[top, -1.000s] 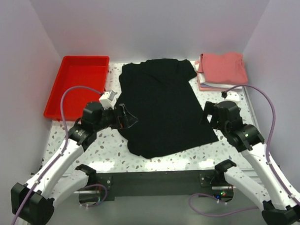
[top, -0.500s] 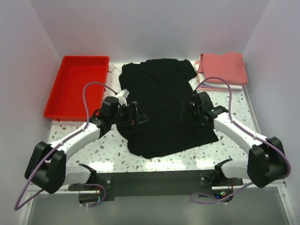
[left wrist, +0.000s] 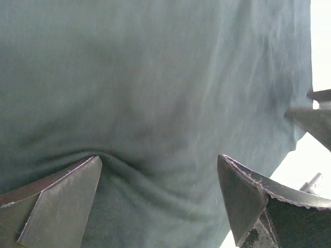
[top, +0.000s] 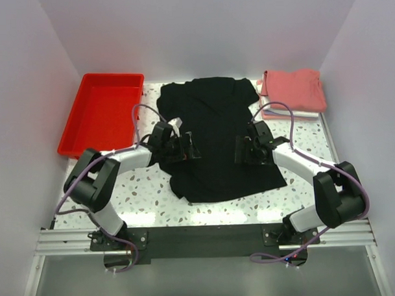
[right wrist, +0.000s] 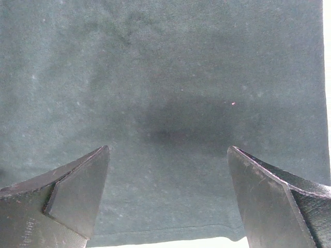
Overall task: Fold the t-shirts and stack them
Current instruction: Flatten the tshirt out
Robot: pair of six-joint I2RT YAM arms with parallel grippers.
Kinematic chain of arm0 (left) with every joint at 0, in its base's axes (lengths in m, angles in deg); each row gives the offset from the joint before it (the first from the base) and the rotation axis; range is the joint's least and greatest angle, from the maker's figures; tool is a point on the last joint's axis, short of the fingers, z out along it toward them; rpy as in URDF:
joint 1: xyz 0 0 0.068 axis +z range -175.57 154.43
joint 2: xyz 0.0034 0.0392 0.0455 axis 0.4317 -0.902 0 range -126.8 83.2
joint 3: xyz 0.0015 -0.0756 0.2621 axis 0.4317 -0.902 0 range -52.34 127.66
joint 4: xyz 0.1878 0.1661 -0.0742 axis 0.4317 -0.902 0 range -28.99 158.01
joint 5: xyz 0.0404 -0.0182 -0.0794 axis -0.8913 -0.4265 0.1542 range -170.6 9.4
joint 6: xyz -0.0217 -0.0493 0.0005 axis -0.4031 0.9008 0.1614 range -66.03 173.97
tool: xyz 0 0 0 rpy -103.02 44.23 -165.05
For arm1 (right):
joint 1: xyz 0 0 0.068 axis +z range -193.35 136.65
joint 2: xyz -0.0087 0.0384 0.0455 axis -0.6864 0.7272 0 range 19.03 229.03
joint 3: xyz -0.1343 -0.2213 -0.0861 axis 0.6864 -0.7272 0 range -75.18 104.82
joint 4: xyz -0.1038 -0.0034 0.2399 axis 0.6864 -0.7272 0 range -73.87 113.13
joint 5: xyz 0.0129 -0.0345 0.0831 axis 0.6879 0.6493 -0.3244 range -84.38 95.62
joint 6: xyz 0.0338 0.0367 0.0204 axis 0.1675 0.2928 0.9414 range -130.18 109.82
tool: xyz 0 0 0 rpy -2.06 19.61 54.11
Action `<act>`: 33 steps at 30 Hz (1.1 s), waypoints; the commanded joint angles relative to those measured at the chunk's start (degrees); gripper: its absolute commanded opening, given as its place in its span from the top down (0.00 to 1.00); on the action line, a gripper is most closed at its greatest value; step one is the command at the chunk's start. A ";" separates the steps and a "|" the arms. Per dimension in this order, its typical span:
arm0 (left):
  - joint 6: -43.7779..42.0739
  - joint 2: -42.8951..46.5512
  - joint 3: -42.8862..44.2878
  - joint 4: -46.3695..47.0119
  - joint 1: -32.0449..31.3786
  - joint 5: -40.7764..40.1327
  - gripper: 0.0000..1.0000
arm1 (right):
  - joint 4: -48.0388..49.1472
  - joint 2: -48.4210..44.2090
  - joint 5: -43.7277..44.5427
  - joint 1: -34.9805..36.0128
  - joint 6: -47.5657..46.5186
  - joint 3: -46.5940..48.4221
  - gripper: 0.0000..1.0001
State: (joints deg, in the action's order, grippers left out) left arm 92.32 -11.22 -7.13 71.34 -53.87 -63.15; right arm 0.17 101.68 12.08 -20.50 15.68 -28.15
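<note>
A plain black t-shirt [top: 213,121] lies spread on the middle of the table, collar toward the back. My left gripper [top: 188,148] is low over its left half, open. In the left wrist view the shirt's cloth [left wrist: 155,77] fills the frame, and a wrinkle runs from the left fingertip [left wrist: 62,196]. My right gripper [top: 243,149] is over the shirt's right half, open. In the right wrist view it [right wrist: 168,150] straddles flat black cloth [right wrist: 165,67] just above the hem. A folded salmon-red t-shirt [top: 293,89] tops a stack at the back right, with white and pale layers under it.
A red plastic tray [top: 102,112] stands at the back left. White walls close in both sides and the back. Speckled table surface [top: 147,189] shows left of the shirt and along its front edge. Purple cables loop above both arms.
Both arms have swung inward from the shirt's side edges onto the black t-shirt, one over each half. Both grippers stayed open. The shirt's lower left edge has bunched slightly.
</note>
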 commanded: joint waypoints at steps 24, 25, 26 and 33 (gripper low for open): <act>-4.61 16.13 5.45 -9.04 -0.36 -7.25 0.00 | 6.53 -4.35 -7.34 2.46 -2.76 -1.59 0.01; -3.82 18.80 3.33 -10.09 -0.36 -8.21 0.00 | 6.26 -3.91 -7.16 2.37 -2.58 -1.50 0.01; -3.20 21.26 0.87 -10.54 -0.36 -8.75 0.00 | 6.17 -3.55 -6.90 2.37 -2.58 -1.50 0.01; 1.46 38.32 -17.59 -15.46 -0.45 -8.93 0.04 | 4.59 -2.59 -5.67 2.37 -2.57 -0.71 0.01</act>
State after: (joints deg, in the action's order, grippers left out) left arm 91.09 24.89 -19.02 60.20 -54.15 -71.04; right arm 4.61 98.69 4.95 -18.01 12.58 -29.97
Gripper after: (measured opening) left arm 0.980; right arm 0.987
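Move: The left hand is low on the black t-shirt, whose middle lies about 2 cm ahead and 9 cm to the right. Its near-left hem corner is roughly 16 cm back and 4 cm left of that hand, and the red bin's middle some 28 cm left and 12 cm ahead. From the right hand the shirt's middle is about 5 cm ahead and 7 cm left, and the folded stack about 20 cm ahead and 19 cm right. With its open fingertips on the shirt, the left hand pushes the cloth forward about 9 cm and some 5 cm right, staying low, then lifts about 12 cm clear, drawing back and left past its start and beginning to sink again. The right hand, open, first stays low on the shirt, then hops about 4 cm left, turning some 10 degrees counter-clockwise, and comes down nearly to its old height. ##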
